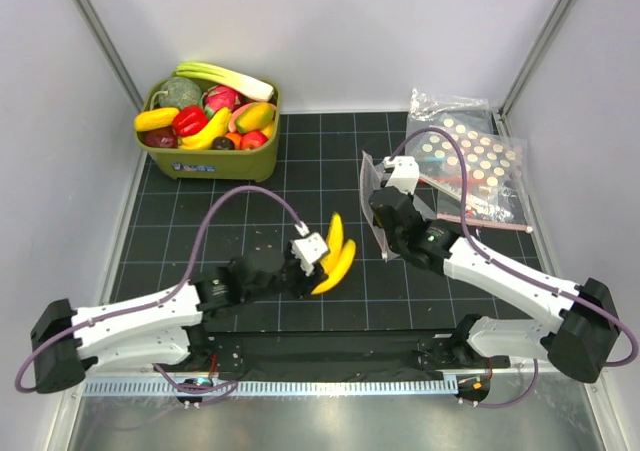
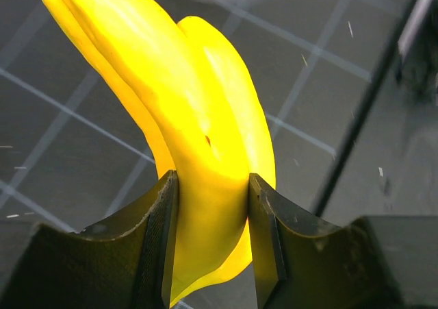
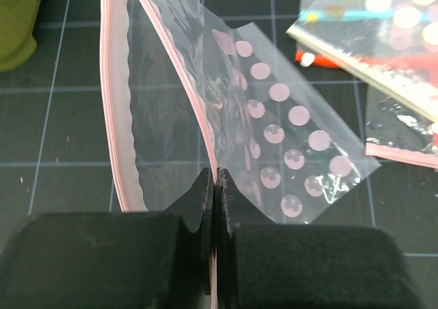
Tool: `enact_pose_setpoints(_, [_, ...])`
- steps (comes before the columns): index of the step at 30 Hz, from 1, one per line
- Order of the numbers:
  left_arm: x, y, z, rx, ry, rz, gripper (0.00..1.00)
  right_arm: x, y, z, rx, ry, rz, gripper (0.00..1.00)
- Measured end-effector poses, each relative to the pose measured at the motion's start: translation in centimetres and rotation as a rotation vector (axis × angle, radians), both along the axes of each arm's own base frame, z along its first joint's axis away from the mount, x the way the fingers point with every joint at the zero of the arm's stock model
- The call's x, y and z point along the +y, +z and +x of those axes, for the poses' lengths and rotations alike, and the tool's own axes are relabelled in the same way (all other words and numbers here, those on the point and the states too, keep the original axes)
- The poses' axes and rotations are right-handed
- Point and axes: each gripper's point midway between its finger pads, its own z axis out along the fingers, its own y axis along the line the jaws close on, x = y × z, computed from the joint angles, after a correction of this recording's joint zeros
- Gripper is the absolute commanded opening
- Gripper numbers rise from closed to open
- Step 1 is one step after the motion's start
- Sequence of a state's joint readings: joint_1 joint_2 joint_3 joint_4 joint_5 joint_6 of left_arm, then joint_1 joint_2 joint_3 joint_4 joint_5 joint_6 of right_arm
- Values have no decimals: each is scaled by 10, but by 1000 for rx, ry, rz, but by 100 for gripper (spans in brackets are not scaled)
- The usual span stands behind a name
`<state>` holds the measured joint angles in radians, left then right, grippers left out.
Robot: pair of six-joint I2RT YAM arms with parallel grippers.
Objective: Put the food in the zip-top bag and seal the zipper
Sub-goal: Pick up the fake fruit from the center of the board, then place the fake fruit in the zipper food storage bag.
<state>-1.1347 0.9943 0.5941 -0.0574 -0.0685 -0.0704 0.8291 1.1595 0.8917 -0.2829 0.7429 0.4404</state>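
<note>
My left gripper (image 1: 316, 259) is shut on the yellow banana bunch (image 1: 336, 254) and holds it over the mat's middle. In the left wrist view both fingers press the banana bunch (image 2: 198, 110) at the left gripper (image 2: 211, 180). My right gripper (image 1: 383, 203) is shut on one lip of the clear zip-top bag (image 1: 373, 175), just right of the bananas. In the right wrist view the right gripper (image 3: 215, 175) pinches the bag's (image 3: 159, 117) right pink zipper strip (image 3: 183, 83). The other strip bows away, so the mouth gapes. A round red fruit (image 1: 254, 140) and an orange-yellow fruit (image 1: 256, 117) lie in the basket.
A green basket (image 1: 215, 163) of toy produce stands at the back left; its corner shows in the right wrist view (image 3: 14, 28). Larger clear bags with coloured dots (image 1: 480, 161) lie at the back right, behind the held bag (image 3: 383, 48).
</note>
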Motion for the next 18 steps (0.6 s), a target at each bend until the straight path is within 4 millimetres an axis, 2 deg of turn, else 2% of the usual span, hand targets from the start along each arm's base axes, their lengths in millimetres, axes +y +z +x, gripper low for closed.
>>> enact_pose_setpoints(4, [13, 48, 17, -69, 117, -157, 0, 14, -17, -1, 57, 62, -9, 1])
enact_pose_setpoints(8, [18, 90, 25, -111, 192, -317, 0, 28, -21, -4, 82, 126, 21, 1])
enact_pose_setpoints(11, [15, 108, 33, -111, 231, -342, 0, 35, -20, -5, 83, 159, 41, 1])
enact_pose_setpoints(15, [-2, 130, 45, -110, 253, -323, 0, 41, -18, -5, 81, 187, 55, 1])
enact_pose_setpoints(18, [-12, 130, 51, -102, 256, -304, 0, 44, -17, -5, 78, 201, 64, 1])
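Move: The left hand already pinches the bananas; the zip-top bag's open mouth lies roughly 17 cm ahead of it and 10 cm to its right, at about its height. From the left hand, the green basket is some 34 cm ahead and 26 cm left, the spare bags about 24 cm ahead and 35 cm right, both lower. The right hand keeps the bag's rim pinched, the mouth about 2 cm ahead and 3 cm left of it, slightly lower. Left hand raises the bananas 13 cm and forward towards the bag, which right carries 4 cm left. ##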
